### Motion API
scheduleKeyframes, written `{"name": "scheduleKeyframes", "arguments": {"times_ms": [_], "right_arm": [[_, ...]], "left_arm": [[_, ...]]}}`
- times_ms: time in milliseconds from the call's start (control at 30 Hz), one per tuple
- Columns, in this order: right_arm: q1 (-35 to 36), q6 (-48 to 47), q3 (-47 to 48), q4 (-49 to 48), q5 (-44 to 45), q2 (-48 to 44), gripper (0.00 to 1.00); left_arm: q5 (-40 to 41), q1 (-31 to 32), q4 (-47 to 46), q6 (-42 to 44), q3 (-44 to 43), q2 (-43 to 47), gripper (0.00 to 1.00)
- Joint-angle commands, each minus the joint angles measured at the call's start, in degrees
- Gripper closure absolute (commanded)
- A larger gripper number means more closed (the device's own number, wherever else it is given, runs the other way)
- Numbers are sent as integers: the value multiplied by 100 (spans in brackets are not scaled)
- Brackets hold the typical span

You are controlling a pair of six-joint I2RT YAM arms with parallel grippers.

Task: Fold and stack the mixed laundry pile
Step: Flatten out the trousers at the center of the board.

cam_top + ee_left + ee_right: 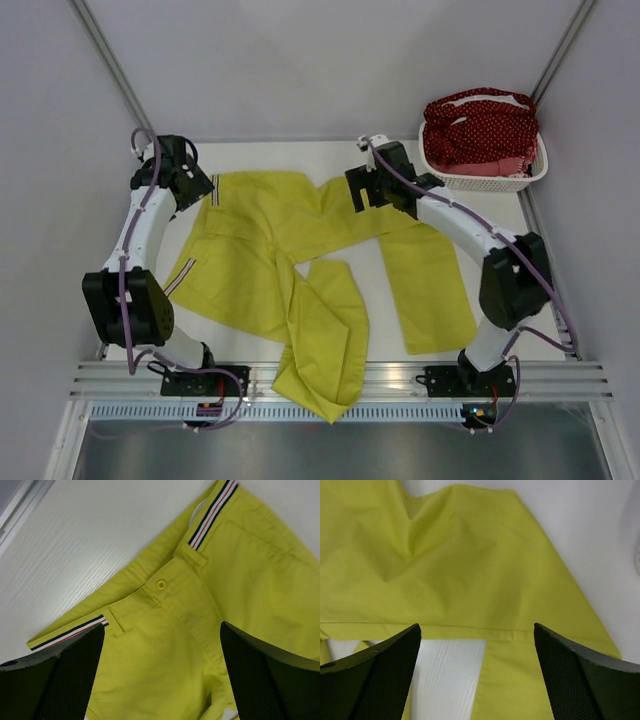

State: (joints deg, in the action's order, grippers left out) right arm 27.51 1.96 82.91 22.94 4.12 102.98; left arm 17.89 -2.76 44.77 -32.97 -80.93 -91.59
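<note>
Yellow-green trousers (270, 250) lie spread on the white table (300, 155); one leg is folded over toward the near edge and its end hangs past the rail. Their striped band (212, 515) and a button (161, 584) show in the left wrist view. My left gripper (195, 185) hovers open over the waistband (162, 630), holding nothing. My right gripper (365, 190) hovers open over the other leg's cloth (476, 630), holding nothing. The dark red white-dotted cloth (480, 130) and a pink piece (490, 168) lie in the basket. The red-white striped and black pieces are not in view.
The white perforated basket (535, 172) stands at the table's back right corner. Grey walls close in the back and both sides. An aluminium rail (400, 375) runs along the near edge between the arm bases.
</note>
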Motion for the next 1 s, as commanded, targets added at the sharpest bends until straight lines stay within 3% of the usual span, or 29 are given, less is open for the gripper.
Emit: {"name": "scheduleKeyframes", "arguments": {"times_ms": [0,133,267,433,733,967], "right_arm": [[-61,1241,-599,-335,843,-1558,2],[-359,2755,-1934,78,1092,-2553,2],[-650,3267,-3470,465,740,-3353,2],[-694,3487,-4388,431,634,-3733,2],[-694,3145,-4565,-685,581,-2354,2],[-694,2662,-3599,-1423,319,-826,2]], "left_arm": [[-206,22,-364,-87,49,1002,0],[-1302,30,-829,-78,840,1363,0],[-2209,109,-1523,-166,1902,1355,0],[-2905,443,-2165,-262,2353,819,0],[-2317,295,-2157,-886,2450,-456,1],[-1947,-1110,-1876,-1308,2792,-650,0]]}}
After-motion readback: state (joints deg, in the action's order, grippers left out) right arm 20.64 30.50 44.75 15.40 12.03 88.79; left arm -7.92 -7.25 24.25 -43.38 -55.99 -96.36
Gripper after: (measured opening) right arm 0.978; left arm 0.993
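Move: The waist panel of the yellow trousers, where the left fingers will land, lies about 11 cm right of the left gripper, 4 cm back and 14 cm below; its far striped tab is some 11 cm ahead and 5 cm right, the near one 14 cm back and 5 cm left. From the right gripper, the inner edge of the bent-back right leg lies about 18 cm back, 13 cm right and 13 cm down, with its knee bend 6 cm back and 15 cm right. Arc both open grippers up and down onto the trousers, ending some 13 cm lower. Carry the left about 11 cm right onto the waist panel, fingers tipping steeper, then drag left about 5 cm. Draw the right back and right, turning some 35 degrees clockwise, press down on the right leg, then push the cloth about 6 cm forward. ##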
